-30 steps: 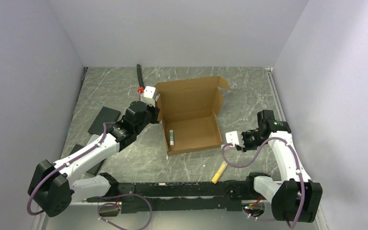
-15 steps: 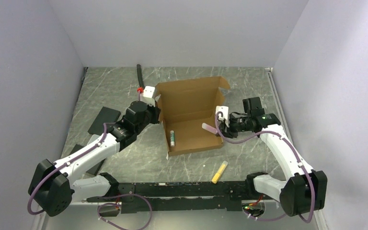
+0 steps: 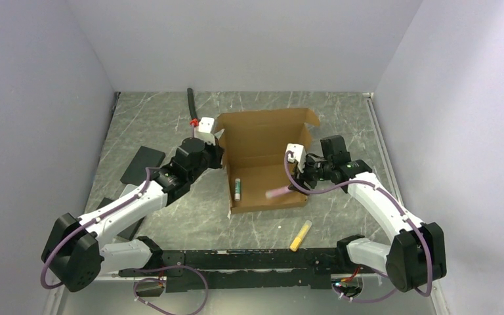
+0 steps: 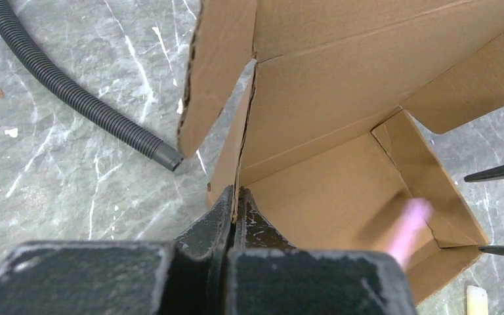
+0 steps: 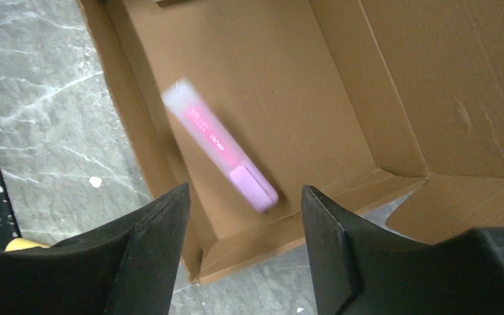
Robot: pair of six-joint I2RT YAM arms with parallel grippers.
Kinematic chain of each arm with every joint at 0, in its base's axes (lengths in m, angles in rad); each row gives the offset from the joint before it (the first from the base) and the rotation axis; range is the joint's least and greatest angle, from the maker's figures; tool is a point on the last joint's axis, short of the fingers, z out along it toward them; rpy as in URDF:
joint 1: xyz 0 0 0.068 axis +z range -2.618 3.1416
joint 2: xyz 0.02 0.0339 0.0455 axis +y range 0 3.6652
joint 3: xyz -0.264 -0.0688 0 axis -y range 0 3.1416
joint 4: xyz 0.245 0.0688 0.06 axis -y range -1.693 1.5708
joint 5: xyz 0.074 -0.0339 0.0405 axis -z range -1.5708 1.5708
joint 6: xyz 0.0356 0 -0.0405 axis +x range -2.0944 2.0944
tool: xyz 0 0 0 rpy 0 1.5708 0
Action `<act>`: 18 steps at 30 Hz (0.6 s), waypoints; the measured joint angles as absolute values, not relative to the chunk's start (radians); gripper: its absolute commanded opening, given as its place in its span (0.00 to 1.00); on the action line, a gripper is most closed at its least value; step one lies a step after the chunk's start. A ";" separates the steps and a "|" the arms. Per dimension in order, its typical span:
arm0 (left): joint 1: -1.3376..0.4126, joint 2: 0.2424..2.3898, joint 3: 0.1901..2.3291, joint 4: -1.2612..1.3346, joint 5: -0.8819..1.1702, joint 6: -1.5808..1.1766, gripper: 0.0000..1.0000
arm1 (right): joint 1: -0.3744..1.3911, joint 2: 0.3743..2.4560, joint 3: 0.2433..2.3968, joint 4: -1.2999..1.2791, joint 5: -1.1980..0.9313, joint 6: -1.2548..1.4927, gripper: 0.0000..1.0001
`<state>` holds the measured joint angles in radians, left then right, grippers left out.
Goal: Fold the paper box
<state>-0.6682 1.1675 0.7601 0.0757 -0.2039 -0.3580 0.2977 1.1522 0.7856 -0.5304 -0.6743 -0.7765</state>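
Observation:
The paper box (image 3: 262,134) is a brown cardboard mailer, tray formed and lid standing open at the back. My left gripper (image 3: 218,152) is shut on the tray's left wall, the cardboard edge pinched between its fingers (image 4: 236,193). The right gripper (image 3: 298,182) hovers open over the tray's right side (image 5: 244,189). A pink highlighter (image 5: 220,144) is free of the fingers and blurred just above the tray floor (image 3: 277,193), also seen from the left wrist (image 4: 410,226). A marker with a green band (image 3: 237,188) lies inside the tray near its left wall.
A yellow marker (image 3: 300,235) lies on the marble table in front of the box. A black corrugated hose (image 3: 190,105) runs along the back left, ending close to the box's left flap (image 4: 85,108). Black flat pieces (image 3: 142,164) sit at the left.
The right arm swung from the table's right side to over the box tray with the pink highlighter, then opened its fingers; the highlighter has left them. The left gripper barely moved.

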 measured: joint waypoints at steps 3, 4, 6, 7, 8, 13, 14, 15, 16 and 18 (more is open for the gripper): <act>-0.672 1.174 0.763 0.080 -0.204 -0.362 0.00 | 0.298 1.151 0.769 -0.514 -0.658 -0.772 0.77; -0.674 1.174 0.764 0.081 -0.204 -0.362 0.00 | 0.298 1.150 0.764 -0.511 -0.656 -0.773 0.78; -0.676 1.174 0.763 0.082 -0.204 -0.362 0.00 | 0.298 1.143 0.756 -0.512 -0.654 -0.775 0.78; -0.677 1.174 0.763 0.082 -0.204 -0.363 0.00 | 0.298 1.140 0.754 -0.514 -0.655 -0.779 0.79; -0.678 1.175 0.764 0.083 -0.204 -0.363 0.00 | 0.298 1.136 0.752 -0.514 -0.657 -0.787 0.79; -0.678 1.175 0.763 0.083 -0.204 -0.364 0.00 | 0.297 1.103 0.735 -0.553 -0.719 -0.892 0.84; -0.678 1.175 0.763 0.083 -0.204 -0.365 0.00 | 0.296 1.096 0.728 -0.571 -0.741 -0.927 0.85; -0.678 1.175 0.764 0.083 -0.204 -0.365 0.00 | 0.294 1.089 0.723 -0.596 -0.764 -0.965 0.87; -0.678 1.175 0.763 0.082 -0.204 -0.365 0.00 | 0.291 1.084 0.717 -0.621 -0.788 -1.007 0.88; -0.678 1.173 0.763 0.082 -0.204 -0.365 0.00 | 0.285 1.077 0.708 -0.672 -0.828 -1.090 0.92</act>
<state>-0.6785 1.1732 0.7631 0.0818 -0.2039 -0.3653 0.2852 1.0775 0.7082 -0.6724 -0.8284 -1.0901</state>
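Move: The yellow marker lies on the table about 10 cm back from the right hand, some 3 cm to its right and 10 cm below. The pink marker, already loose and dropping, is about 4 cm left of this hand and 7 cm below. The glue stick on the box floor is some 17 cm left, 3 cm ahead and 10 cm down. From the left hand the yellow marker lies about 17 cm back, 22 cm right and 17 cm below. Hovering almost in place at first, the empty right hand spreads its already parted fingers wider, then draws back about 4.5 cm towards the yellow marker, from above the box's right end to its near right corner. It turns some 15 degrees counter-clockwise and sinks slightly. The left hand stays put, still pinching the upright left side of the box. ##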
